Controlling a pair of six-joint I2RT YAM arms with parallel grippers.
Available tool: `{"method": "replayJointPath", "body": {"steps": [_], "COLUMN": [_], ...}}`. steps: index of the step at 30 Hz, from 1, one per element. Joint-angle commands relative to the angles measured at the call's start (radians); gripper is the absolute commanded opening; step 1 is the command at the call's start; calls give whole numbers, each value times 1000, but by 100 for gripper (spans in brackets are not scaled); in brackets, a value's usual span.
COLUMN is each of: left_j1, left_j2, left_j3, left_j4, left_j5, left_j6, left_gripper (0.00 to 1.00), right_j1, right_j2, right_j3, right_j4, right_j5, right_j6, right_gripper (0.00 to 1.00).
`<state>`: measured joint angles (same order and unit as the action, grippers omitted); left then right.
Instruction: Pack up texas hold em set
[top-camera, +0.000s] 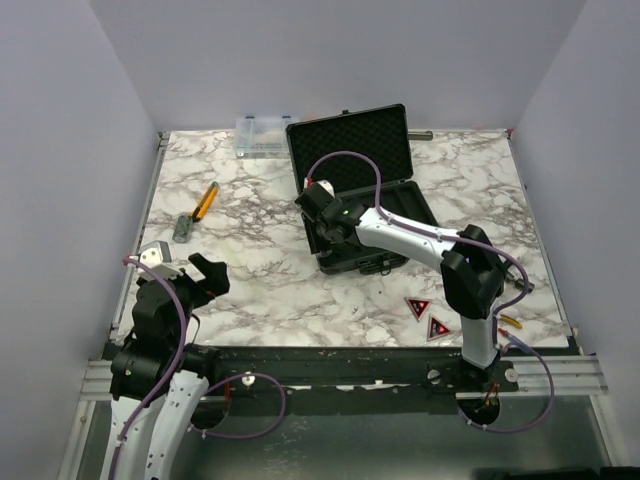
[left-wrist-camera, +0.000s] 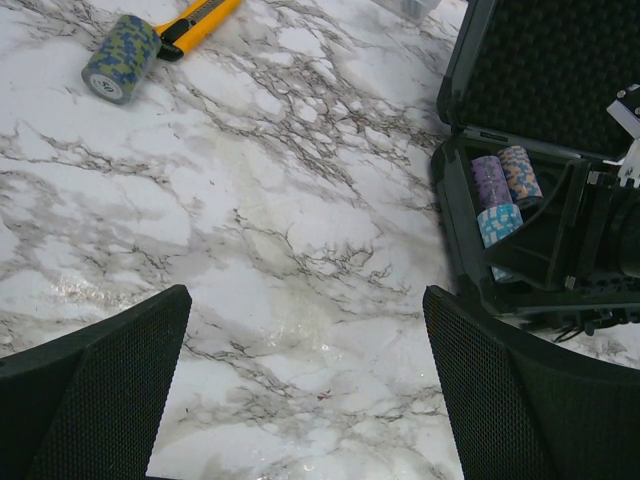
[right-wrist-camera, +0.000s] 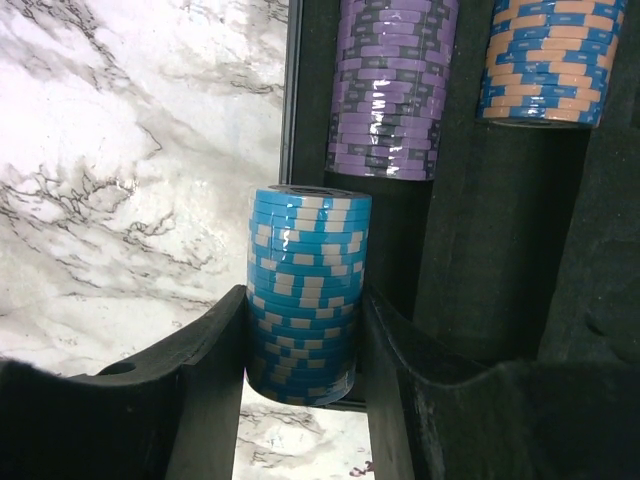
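The black case (top-camera: 352, 140) stands open at the back middle, foam lid up. My right gripper (right-wrist-camera: 305, 340) is shut on a light-blue chip stack (right-wrist-camera: 305, 290), held lengthwise over the case's left wall (right-wrist-camera: 308, 100). A purple stack (right-wrist-camera: 390, 90) and an orange-blue stack (right-wrist-camera: 545, 60) lie in the tray slots. From the left wrist view, the light-blue stack (left-wrist-camera: 497, 222) sits just inside the case (left-wrist-camera: 452, 225). My left gripper (left-wrist-camera: 305, 390) hangs open over bare marble at the near left (top-camera: 205, 270). A dark blue-green chip stack (left-wrist-camera: 120, 58) lies on its side. Two red-black triangles (top-camera: 417, 307) (top-camera: 438, 327) rest near the right arm's base.
An orange-handled tool (left-wrist-camera: 195, 20) lies beside the loose chip stack at the left. A clear plastic organiser box (top-camera: 262, 135) sits at the back, left of the case lid. The right arm (top-camera: 420, 235) reaches across the case's front.
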<state>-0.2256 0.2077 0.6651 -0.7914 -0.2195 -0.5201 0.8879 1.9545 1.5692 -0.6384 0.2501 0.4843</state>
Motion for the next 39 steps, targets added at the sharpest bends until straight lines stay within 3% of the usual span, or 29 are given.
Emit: {"method": "replayJointPath", "body": {"steps": [1,20,29,32,39], "left_j1": [-7,-6,-6,-6,-6], "left_j2": [6,5,-3,-2,1], "left_j3": [-5,-5,-7,-7,-5], "left_j4": [-1,-2,-2,-2,-2], "left_j5": [-23,-26,-26,-26,-24], "left_j6": [-8,-9,-9,-9,-8], "left_gripper": [98,98,98,98,98], "right_j1": [-13,-24,-26,-27,-27], "right_j2": [48,77,52,41,-15], "right_j3": [26,65,45,50,68], "right_j4": [1,-19,-60,-71,-76], "right_j5": [15,60,125,147,156], "right_j6": [-29,-45,-8,-7,-28], "right_gripper": [4,33,74,81,84]}}
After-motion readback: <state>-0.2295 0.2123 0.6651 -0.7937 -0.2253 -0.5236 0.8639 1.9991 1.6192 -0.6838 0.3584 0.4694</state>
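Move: I still grip the blue chip stack in my right hand, low over the case's leftmost groove. Its free near stretch lies about 2 cm ahead, 1 cm to the right and 1 cm down. The purple stack already in that groove is about 9 cm ahead and 1 cm left; the orange stack is level with the purple one, about 5 cm to its right. From my left hand, that free stretch is some 14 cm ahead, 22 cm right and 13 cm below. With the blue stack still pinched, I ease my right hand forward about 1 cm along the groove towards the purple stack and hold there briefly. Then I spread my fingers wide and let go of the stack, shifting about 2 cm right and another 1 cm forward as they part, staying low, with a slight wrist tilt. ##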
